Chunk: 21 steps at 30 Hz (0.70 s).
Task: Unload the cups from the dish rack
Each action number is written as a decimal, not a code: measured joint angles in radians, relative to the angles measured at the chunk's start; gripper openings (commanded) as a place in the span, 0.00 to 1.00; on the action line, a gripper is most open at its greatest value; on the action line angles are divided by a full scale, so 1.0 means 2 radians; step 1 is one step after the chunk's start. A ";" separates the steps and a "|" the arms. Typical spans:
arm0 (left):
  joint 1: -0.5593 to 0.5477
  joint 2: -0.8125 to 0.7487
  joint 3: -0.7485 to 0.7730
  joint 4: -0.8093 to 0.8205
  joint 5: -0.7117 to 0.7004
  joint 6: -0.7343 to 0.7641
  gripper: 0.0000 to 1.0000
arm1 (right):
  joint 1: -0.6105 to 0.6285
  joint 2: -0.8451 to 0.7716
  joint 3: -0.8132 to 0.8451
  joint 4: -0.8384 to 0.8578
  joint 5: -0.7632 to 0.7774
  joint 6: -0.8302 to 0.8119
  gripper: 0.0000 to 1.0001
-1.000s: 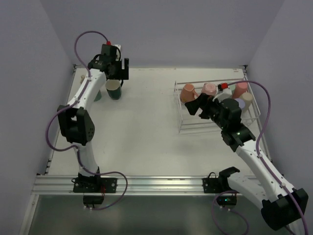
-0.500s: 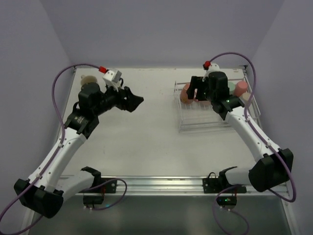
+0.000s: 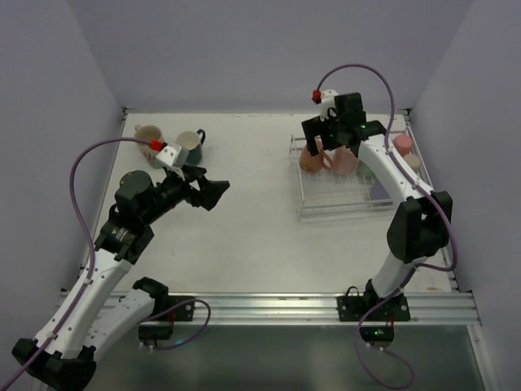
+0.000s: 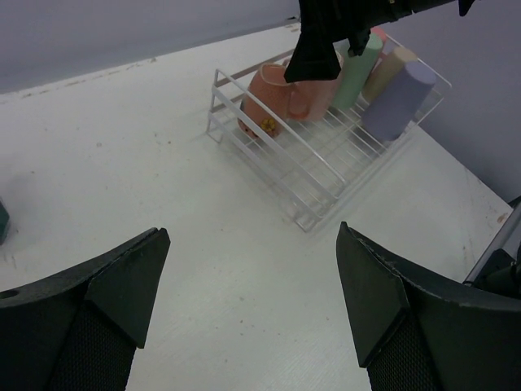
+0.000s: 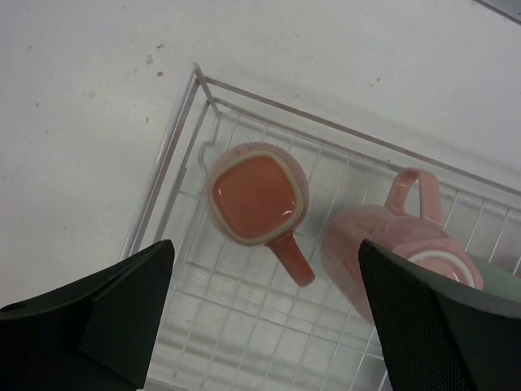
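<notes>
The dish rack (image 3: pixel 335 213) stands at the right back of the table. It holds a salmon mug (image 3: pixel 310 160), a pink mug (image 3: pixel 346 164), a mint green tumbler (image 3: pixel 368 172), a lavender tumbler (image 3: pixel 380 192), a cream tumbler (image 3: pixel 413 162) and a coral tumbler (image 3: pixel 401 145). My right gripper (image 3: pixel 330 147) is open and empty above the rack's left end. In the right wrist view it (image 5: pixel 266 248) hangs over the base-up salmon mug (image 5: pixel 255 193), with the pink mug (image 5: pixel 399 248) beside it. My left gripper (image 3: pixel 216 192) is open and empty over the table's middle.
A cream mug (image 3: pixel 146 133) and a dark green mug (image 3: pixel 192 146) stand on the table at the back left. The left wrist view shows the rack (image 4: pixel 326 179) with my right gripper (image 4: pixel 324 41) above it. Purple walls close in the back and sides.
My left gripper has left the dark green mug at the back left and swung to the table's middle. My right gripper has moved from the rack's front to above the salmon mug.
</notes>
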 measured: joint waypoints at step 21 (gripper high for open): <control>-0.003 0.009 -0.019 0.006 -0.018 0.003 0.95 | -0.005 0.172 0.164 -0.115 -0.025 -0.082 0.98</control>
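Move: The orange cup stands upside down in the far left corner of the dish rack, about 5 cm ahead of the open right hand, a touch (1 cm) to its left and some 11 cm below. The pink cup is roughly 4 cm ahead and 9 cm to the right, and the green cup about 6 cm ahead and 18 cm to the right, both at a similar depth. From the left hand, the orange cup lies roughly 26 cm ahead, 28 cm right and 23 cm below. Heading for the upturned orange cup, the right hand reaches forward and then sinks steeply, about 6.5 cm down and 3.5 cm forward in all. The fingertips tip down some 10 degrees further and the hand turns slightly counter-clockwise. The fingers stay wide open and end close about the cup's base, with no clear sign of touch. ##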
